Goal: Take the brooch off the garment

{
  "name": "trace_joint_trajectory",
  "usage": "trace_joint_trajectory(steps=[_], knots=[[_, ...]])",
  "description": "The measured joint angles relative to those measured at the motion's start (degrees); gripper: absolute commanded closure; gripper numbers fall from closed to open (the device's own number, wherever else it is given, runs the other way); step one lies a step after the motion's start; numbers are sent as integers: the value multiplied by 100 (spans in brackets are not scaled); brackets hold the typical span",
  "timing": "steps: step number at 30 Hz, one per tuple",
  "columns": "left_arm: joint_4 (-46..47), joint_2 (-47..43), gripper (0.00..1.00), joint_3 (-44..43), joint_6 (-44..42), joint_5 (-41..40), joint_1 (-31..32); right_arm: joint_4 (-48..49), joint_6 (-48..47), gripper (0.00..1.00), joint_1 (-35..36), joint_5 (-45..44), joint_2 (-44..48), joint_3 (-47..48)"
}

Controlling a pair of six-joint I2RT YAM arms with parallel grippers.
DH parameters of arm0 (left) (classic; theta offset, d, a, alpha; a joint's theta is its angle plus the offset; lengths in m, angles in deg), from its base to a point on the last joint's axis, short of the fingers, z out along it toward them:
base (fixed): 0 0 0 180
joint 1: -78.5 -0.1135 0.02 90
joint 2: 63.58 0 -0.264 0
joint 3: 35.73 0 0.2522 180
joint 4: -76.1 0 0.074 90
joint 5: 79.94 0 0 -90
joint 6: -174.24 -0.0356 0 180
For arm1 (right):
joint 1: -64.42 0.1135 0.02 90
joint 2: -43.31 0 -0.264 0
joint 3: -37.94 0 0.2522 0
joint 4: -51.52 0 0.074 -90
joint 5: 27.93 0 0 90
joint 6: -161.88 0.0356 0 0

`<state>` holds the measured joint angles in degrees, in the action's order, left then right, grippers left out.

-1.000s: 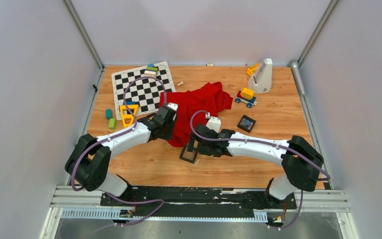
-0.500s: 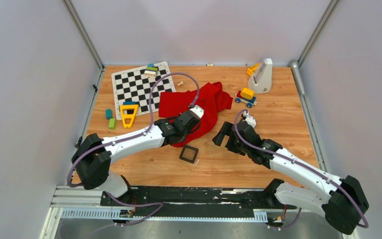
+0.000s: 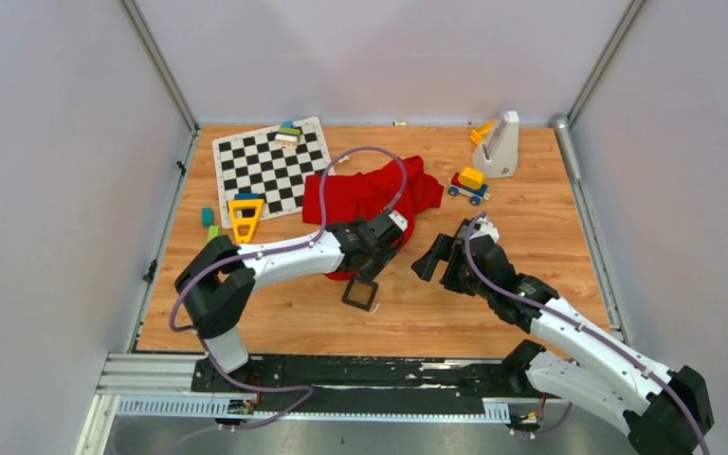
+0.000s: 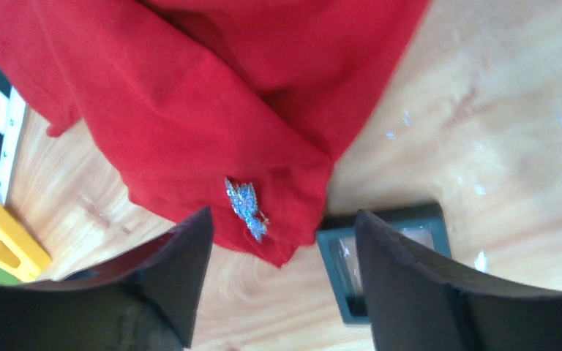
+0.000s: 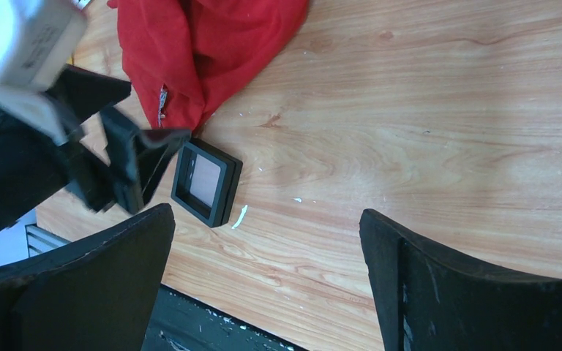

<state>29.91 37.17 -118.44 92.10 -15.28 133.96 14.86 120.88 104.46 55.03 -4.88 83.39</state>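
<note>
The red garment (image 3: 370, 192) lies crumpled in the middle of the table. A small silvery-blue brooch (image 4: 246, 208) is pinned near its nearest corner, also showing as a glint in the right wrist view (image 5: 163, 101). My left gripper (image 3: 374, 258) hovers over that corner, open, with nothing between its fingers (image 4: 282, 216). The brooch sits just ahead of the gap, nearer the left finger. A small black open box (image 3: 361, 293) lies beside the corner (image 4: 380, 256). My right gripper (image 3: 444, 258) hangs wide open over bare wood (image 5: 267, 216), to the right of the box (image 5: 206, 181).
A chessboard (image 3: 270, 166) lies at the back left with a yellow triangular toy (image 3: 245, 216) and green blocks (image 3: 210, 224) near it. A toy car (image 3: 469, 185) and a grey stand (image 3: 500, 144) are at the back right. The table's near edge (image 5: 190, 292) is close.
My left gripper moved right along the garment's near edge and went from shut to open, letting the cloth go. My right arm swung away to the right of the box.
</note>
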Motion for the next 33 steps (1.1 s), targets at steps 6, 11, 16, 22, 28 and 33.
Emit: trace_joint_trajectory(steps=[6, 11, 16, 22, 28, 33], knots=[[-46, -1226, 0, 828, 678, 876, 2, -13, -120, 0, -20, 160, 103, -4], [59, -1832, 0, 1377, 1482, 1320, 4, -11, -140, 0, -48, 223, 170, -31], [463, -1856, 0, 1862, 1996, 1847, 7, -15, -166, 0, -55, 269, 177, -48], [734, -1639, 0, 1886, 2218, 2081, 7, -17, -197, 1, -85, 326, 170, -48], [669, -1086, 0, 1659, 2323, 2000, 7, -13, -203, 1, -105, 374, 164, -48], [610, -977, 0, 1626, 2400, 1814, 7, -13, -203, 1, -116, 417, 153, -48]])
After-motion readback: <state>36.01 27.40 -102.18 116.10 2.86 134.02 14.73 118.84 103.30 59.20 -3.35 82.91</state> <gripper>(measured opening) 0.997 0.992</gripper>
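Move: The black frame lies about 7 cm back from the left hand, nearly in line sideways (1 cm right) and some 6 cm below. At the same height, the brooch on the garment is level ahead and 4 cm left of the hand, and the garment's middle about 11 cm ahead and 1 cm right. From the right hand the black frame is roughly 14 cm left, 4 cm back and 10 cm below. Left hand draws back about 8 cm, then sinks over the black frame, fingers opening wide and tipping steeper down. ##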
